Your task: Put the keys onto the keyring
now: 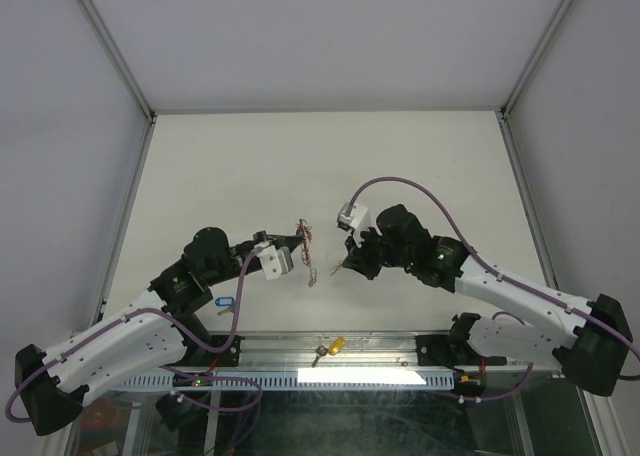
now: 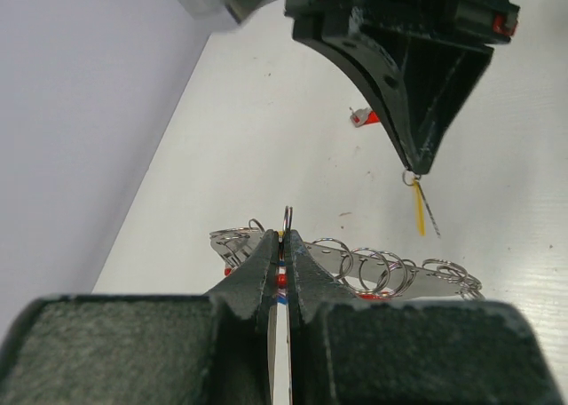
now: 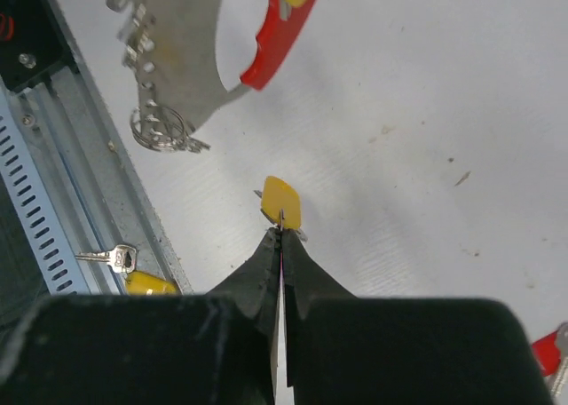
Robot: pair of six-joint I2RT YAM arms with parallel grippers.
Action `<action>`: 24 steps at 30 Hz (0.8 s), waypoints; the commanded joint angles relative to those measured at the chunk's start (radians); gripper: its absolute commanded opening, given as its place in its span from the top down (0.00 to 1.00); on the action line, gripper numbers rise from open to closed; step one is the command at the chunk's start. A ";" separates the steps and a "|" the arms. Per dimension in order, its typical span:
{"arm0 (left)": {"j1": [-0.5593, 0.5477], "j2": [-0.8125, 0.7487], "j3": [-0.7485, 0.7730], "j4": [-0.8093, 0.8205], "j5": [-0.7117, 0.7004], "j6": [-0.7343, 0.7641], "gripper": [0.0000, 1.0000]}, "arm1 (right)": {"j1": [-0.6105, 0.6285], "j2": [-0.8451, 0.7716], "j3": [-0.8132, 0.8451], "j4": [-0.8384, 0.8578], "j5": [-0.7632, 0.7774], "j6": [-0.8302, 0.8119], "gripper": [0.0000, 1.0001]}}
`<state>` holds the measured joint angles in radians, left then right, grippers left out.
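My left gripper (image 1: 297, 240) is shut on the keyring (image 2: 383, 272), a metal band with a row of silver rings and a red plastic part (image 3: 277, 34). One ring (image 2: 287, 218) sticks up between the closed fingers. My right gripper (image 3: 281, 230) is shut on the small ring of a key with a yellow tag (image 3: 282, 201). In the left wrist view that key (image 2: 420, 211) hangs from the right gripper's tip (image 2: 413, 169), above the table and a little beyond the keyring. The two grippers face each other a short gap apart over the table's near middle.
A red-tagged key (image 2: 363, 117) lies on the table by the right arm. A second yellow-tagged key (image 1: 334, 346) rests on the metal rail at the near edge. A blue-tagged key (image 1: 224, 301) lies by the left arm. The rail (image 3: 53, 156) runs along the table's near edge.
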<state>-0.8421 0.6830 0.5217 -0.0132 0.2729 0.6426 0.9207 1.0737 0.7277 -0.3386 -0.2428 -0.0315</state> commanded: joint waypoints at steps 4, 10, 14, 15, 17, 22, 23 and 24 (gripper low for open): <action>0.008 -0.017 0.010 0.221 0.187 0.037 1.00 | 0.006 -0.146 0.142 -0.016 0.002 -0.145 1.00; 0.009 0.014 0.006 0.295 0.296 0.097 1.00 | 0.007 -0.161 0.195 0.014 -0.049 -0.169 1.00; 0.009 0.049 0.035 0.294 0.312 0.124 1.00 | 0.009 -0.163 0.203 0.047 -0.072 -0.177 1.00; 0.009 0.056 0.041 0.294 0.315 0.129 1.00 | 0.010 -0.166 0.201 0.058 -0.075 -0.176 1.00; 0.009 0.065 0.046 0.293 0.320 0.141 1.00 | 0.012 -0.176 0.189 0.082 -0.070 -0.175 1.00; 0.008 0.075 0.046 0.301 0.331 0.177 1.00 | 0.013 -0.225 0.115 0.203 -0.074 -0.195 1.00; 0.008 0.075 0.045 0.304 0.331 0.182 1.00 | 0.014 -0.240 0.094 0.234 -0.075 -0.207 1.00; 0.009 0.074 0.046 0.306 0.329 0.188 1.00 | 0.015 -0.263 0.072 0.266 -0.076 -0.223 1.00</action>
<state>-0.8421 0.7639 0.5175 0.2100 0.5571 0.7765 0.9283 0.8871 0.8497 -0.2546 -0.3000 -0.2039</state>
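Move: The right hand holds a yellow key some 12 cm above the table. The keyring's ring, shut in the left fingers, lies about 9 cm to its left, 3 cm ahead and 9 cm higher; the keyring plate hangs some 2 cm back of that ring and 3 cm lower. A fallen key sits about 15 cm back, 4 cm left and 13 cm below the right hand. From the left hand the yellow key is roughly 8 cm right, 4 cm back and 11 cm down. Straight up for about 13 cm, quickly at first and then easing, goes the right hand with the yellow key in its shut fingers, their tips swinging up towards level as it nears the left fingertips. The left hand keeps its pinch on the keyring's ring and brings it some 4 cm right and a little back to meet the key, rising and then settling slightly, while turning clockwise and tilting up a bit. ##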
